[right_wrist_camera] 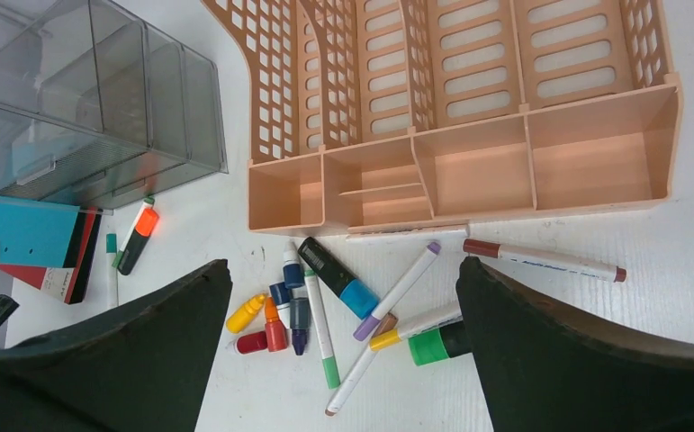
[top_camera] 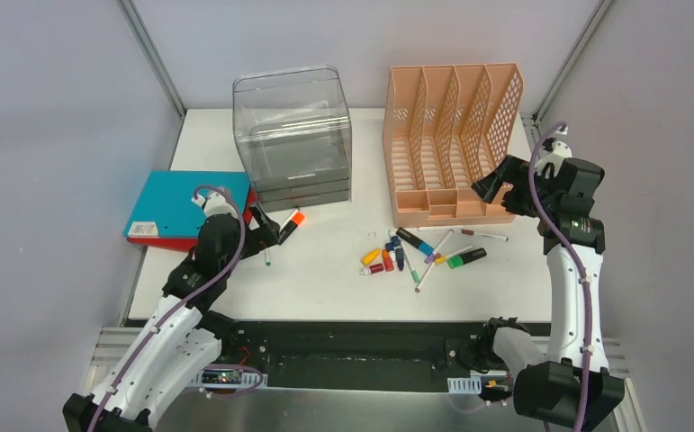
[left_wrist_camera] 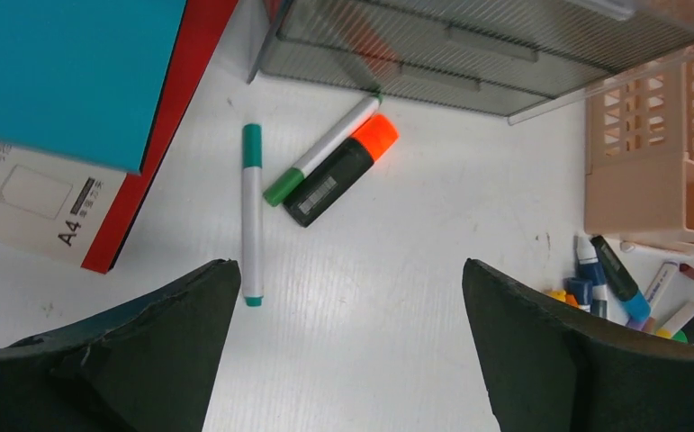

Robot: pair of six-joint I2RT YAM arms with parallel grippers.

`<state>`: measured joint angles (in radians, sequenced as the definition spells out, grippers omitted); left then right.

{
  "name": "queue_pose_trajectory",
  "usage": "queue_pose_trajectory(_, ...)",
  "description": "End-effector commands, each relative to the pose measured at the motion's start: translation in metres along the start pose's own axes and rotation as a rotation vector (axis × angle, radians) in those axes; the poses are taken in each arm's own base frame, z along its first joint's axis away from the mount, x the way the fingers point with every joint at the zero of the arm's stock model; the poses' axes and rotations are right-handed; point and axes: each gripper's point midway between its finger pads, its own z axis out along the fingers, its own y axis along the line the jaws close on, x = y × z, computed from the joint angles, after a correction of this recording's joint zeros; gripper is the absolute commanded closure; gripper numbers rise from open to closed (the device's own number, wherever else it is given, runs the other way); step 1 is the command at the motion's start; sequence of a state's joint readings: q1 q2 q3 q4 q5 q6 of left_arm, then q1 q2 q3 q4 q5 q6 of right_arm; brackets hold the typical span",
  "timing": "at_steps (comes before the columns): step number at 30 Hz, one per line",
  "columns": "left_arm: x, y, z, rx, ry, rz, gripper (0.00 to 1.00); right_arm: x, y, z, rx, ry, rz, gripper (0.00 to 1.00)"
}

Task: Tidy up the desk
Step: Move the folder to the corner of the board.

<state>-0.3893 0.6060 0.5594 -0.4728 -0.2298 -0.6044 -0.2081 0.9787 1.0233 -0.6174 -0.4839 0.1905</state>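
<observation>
The white desk (top_camera: 325,279) carries a scatter of markers and small ink bottles (top_camera: 419,252) in front of the peach file rack (top_camera: 451,135). Near the clear drawer box (top_camera: 293,135) lie a teal-capped marker (left_wrist_camera: 251,211), a green-capped marker (left_wrist_camera: 320,151) and a black highlighter with an orange cap (left_wrist_camera: 343,169). My left gripper (left_wrist_camera: 347,265) hovers open just short of these three, its jaws holding nothing. My right gripper (right_wrist_camera: 343,263) hangs open high over the marker scatter (right_wrist_camera: 343,306), by the rack's right front corner, also holding nothing.
A teal book on a red one (top_camera: 185,205) lies at the desk's left edge, beside the drawer box. A brown-capped pen (right_wrist_camera: 541,261) lies apart at the rack's front right. Grey walls and aluminium rails close in the desk.
</observation>
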Motion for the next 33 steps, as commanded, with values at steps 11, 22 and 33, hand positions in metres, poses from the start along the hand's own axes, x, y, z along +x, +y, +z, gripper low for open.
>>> queue_pose_trajectory(11, 0.005, 0.040, 0.043, 0.085, 0.052, -0.509, 0.01, -0.009, 0.021, -0.005, -0.122, -0.045, -0.087, 0.00)
queue_pose_trajectory(22, 0.010, 0.091, 0.041, -0.220, 0.055, -0.582, 0.17, 0.030, 0.053, -0.004, -0.442, 0.050, -0.241, 0.00)
queue_pose_trajectory(33, -0.009, 0.128, 0.034, -0.549, 0.043, -0.542, 0.34, 0.042, 0.054, 0.002, -0.450, 0.132, -0.275, 0.00)
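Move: The teal folder, lying on a red one, has its middle about 23 cm to the left of the left hand, 16 cm ahead and 10 cm below it; its near right corner is much closer. The teal-capped marker lies some 4 cm left and 5 cm ahead of that hand, the orange-capped highlighter about 2 cm right and 11 cm ahead, both 12 cm below. From the right hand the folder is roughly 70 cm left, 10 cm ahead and 20 cm down. The folder's near right corner is what the left hand closes in on: it swings about 9 cm left while sinking 7 cm, most of the drop first. It turns some 30 degrees counter-clockwise, tips farther down with its left side lowered, and narrows its empty fingers by about a third. The right hand, still wide open, drifts left and slightly back and down, turning counter-clockwise too. ##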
